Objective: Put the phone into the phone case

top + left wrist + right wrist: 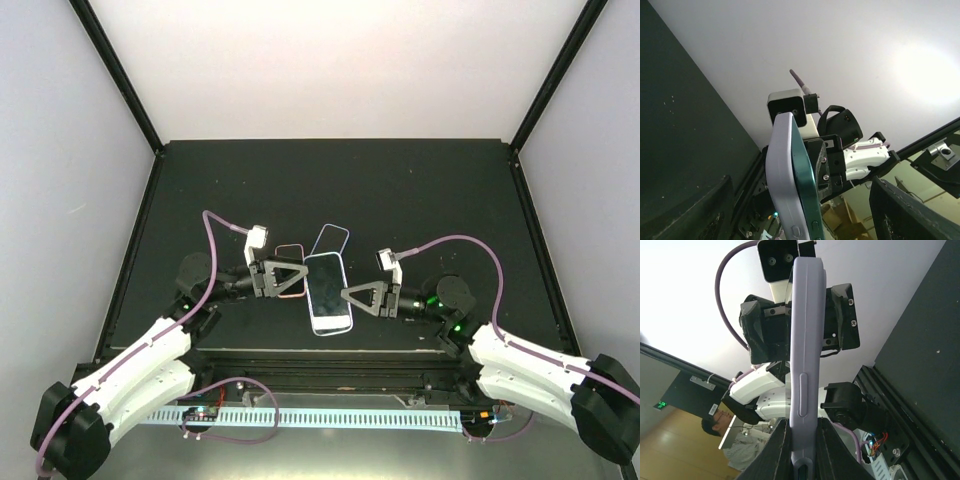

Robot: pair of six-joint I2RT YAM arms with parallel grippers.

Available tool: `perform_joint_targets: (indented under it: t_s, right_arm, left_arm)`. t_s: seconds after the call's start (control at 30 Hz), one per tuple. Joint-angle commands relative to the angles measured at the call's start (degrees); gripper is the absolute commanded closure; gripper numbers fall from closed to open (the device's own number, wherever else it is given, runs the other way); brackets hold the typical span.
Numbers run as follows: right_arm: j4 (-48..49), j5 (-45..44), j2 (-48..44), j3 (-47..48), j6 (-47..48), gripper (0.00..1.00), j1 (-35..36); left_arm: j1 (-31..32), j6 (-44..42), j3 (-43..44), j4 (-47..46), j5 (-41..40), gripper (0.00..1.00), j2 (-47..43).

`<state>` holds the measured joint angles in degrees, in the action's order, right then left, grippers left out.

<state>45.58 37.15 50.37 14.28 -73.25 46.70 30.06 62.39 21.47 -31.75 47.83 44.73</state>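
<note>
The teal phone (329,288) is held above the table at the centre, screen up, lying in the lavender phone case (332,329). In the left wrist view the pair shows edge-on: the phone's teal side (809,192) stands slightly proud of the case's lavender wall (782,175). My right gripper (802,442) is shut on the case's edge (805,340), one finger on each face. My left gripper (800,205) is open at the phone's left side, its fingers (695,215) standing on either side of the phone and case.
A pink-rimmed phone (291,268) lies on the dark table (420,200) under my left gripper (297,277). A light-blue-rimmed one (330,240) lies just behind the held phone. Tall white walls edge the table on both sides.
</note>
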Motion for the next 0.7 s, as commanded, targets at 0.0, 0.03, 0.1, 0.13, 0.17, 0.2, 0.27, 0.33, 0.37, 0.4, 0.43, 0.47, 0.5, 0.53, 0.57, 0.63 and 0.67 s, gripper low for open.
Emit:
perform_joint_targets:
  t_s: [0.0,0.03,0.1,0.13,0.17,0.2,0.27,0.33,0.37,0.4,0.43,0.47,0.5,0.53,0.57,0.63,0.67]
  right_arm:
    - [5.8,-0.4,-0.6,0.3,-0.3,0.89,0.7]
    - [5.9,-0.4,-0.6,0.4,-0.3,0.89,0.7]
    - [6.2,-0.4,-0.4,0.7,-0.5,0.89,1.0]
    - [6.3,-0.4,-0.3,0.8,-0.6,0.89,1.1]
    - [6.4,-0.4,-0.2,1.0,-0.6,0.89,1.2]
    - [6.5,-0.4,-0.1,1.1,-0.6,0.89,1.4]
    - [6.5,-0.4,0.3,1.4,-0.4,0.89,1.6]
    - [6.4,-0.4,1.0,1.4,-0.3,0.89,1.8]
    - [6.6,-0.4,1.3,1.3,-0.3,0.89,1.8]
    - [6.8,-0.5,1.5,1.1,-0.4,0.89,1.9]
    - [7.1,-0.5,1.8,1.0,-0.5,0.89,2.0]
    - [7.3,-0.5,2.0,0.9,-0.5,0.89,2.0]
    - [7.2,-0.7,2.1,0.8,-0.6,0.89,2.1]
    - [6.8,-0.8,2.2,0.9,-0.4,0.89,2.2]
    - [6.4,-0.9,2.3,1.0,-0.3,0.89,2.2]
    - [5.9,-1.1,2.3,1.2,0.2,0.88,2.2]
    - [5.3,-1.2,2.4,1.4,0.5,0.88,2.2]
  left_arm:
    - [-0.3,-1.2,-0.2,0.4,-0.2,0.24,-0.6]
    - [-0.2,-1.3,-0.2,0.5,-0.3,0.24,-0.5]
    - [-0.2,-1.3,-0.2,0.2,-0.4,0.25,-0.3]
    - [-0.2,-1.0,-0.3,-0.3,-0.2,0.26,-0.1]
    - [-0.2,-0.6,-0.3,-0.9,-0.1,0.27,0.1]
    - [-0.2,-0.3,-0.4,-1.6,0.1,0.29,0.2]
    - [-0.3,0.4,-0.4,-2.6,0.3,0.37,0.3]
    - [-0.2,0.8,-0.4,-3.2,0.5,0.49,0.2]
    - [-0.2,0.9,-0.5,-3.2,0.6,0.56,0.1]
    - [-0.2,1.0,-0.5,-3.1,0.5,0.67,0.1]
    - [-0.2,1.1,-0.5,-2.7,0.4,0.75,0.0]
    - [-0.2,1.0,-0.5,-2.3,0.4,0.81,0.0]
    - [-0.2,1.1,-0.5,-2.0,0.3,0.85,0.0]
    - [-0.2,1.2,-0.5,-1.7,0.3,0.88,0.0]
    - [-0.2,1.3,-0.5,-1.2,0.3,0.90,0.0]
    - [-0.2,1.1,0.0,0.4,0.3,0.94,0.0]
    - [-0.2,0.6,0.4,2.0,0.3,0.96,0.0]
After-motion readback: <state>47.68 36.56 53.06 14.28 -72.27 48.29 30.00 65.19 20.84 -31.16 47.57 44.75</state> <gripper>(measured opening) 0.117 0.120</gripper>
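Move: The phone in its lilac case hangs tilted between the hands, its far end higher. Its middle is about 5 cm right of the left gripper, 3 cm back and 2 cm below. On the table, some 25 cm below that gripper, the pink-rimmed phone lies about 12 cm ahead and 5 cm left, the blue-rimmed phone about 19 cm ahead and 5 cm right. From the right gripper the cased phone's middle is about 3 cm left, level. Shut the open left gripper on the case's left edge, pinching teal phone and lilac case together from front and back, while that hand stays in place bar a tilt of about 5 degrees and a slight sink. Keep the right fingers clamped on the opposite edge and ease them about 0.5 cm left and slightly down, feeding the edge towards the left fingers. ##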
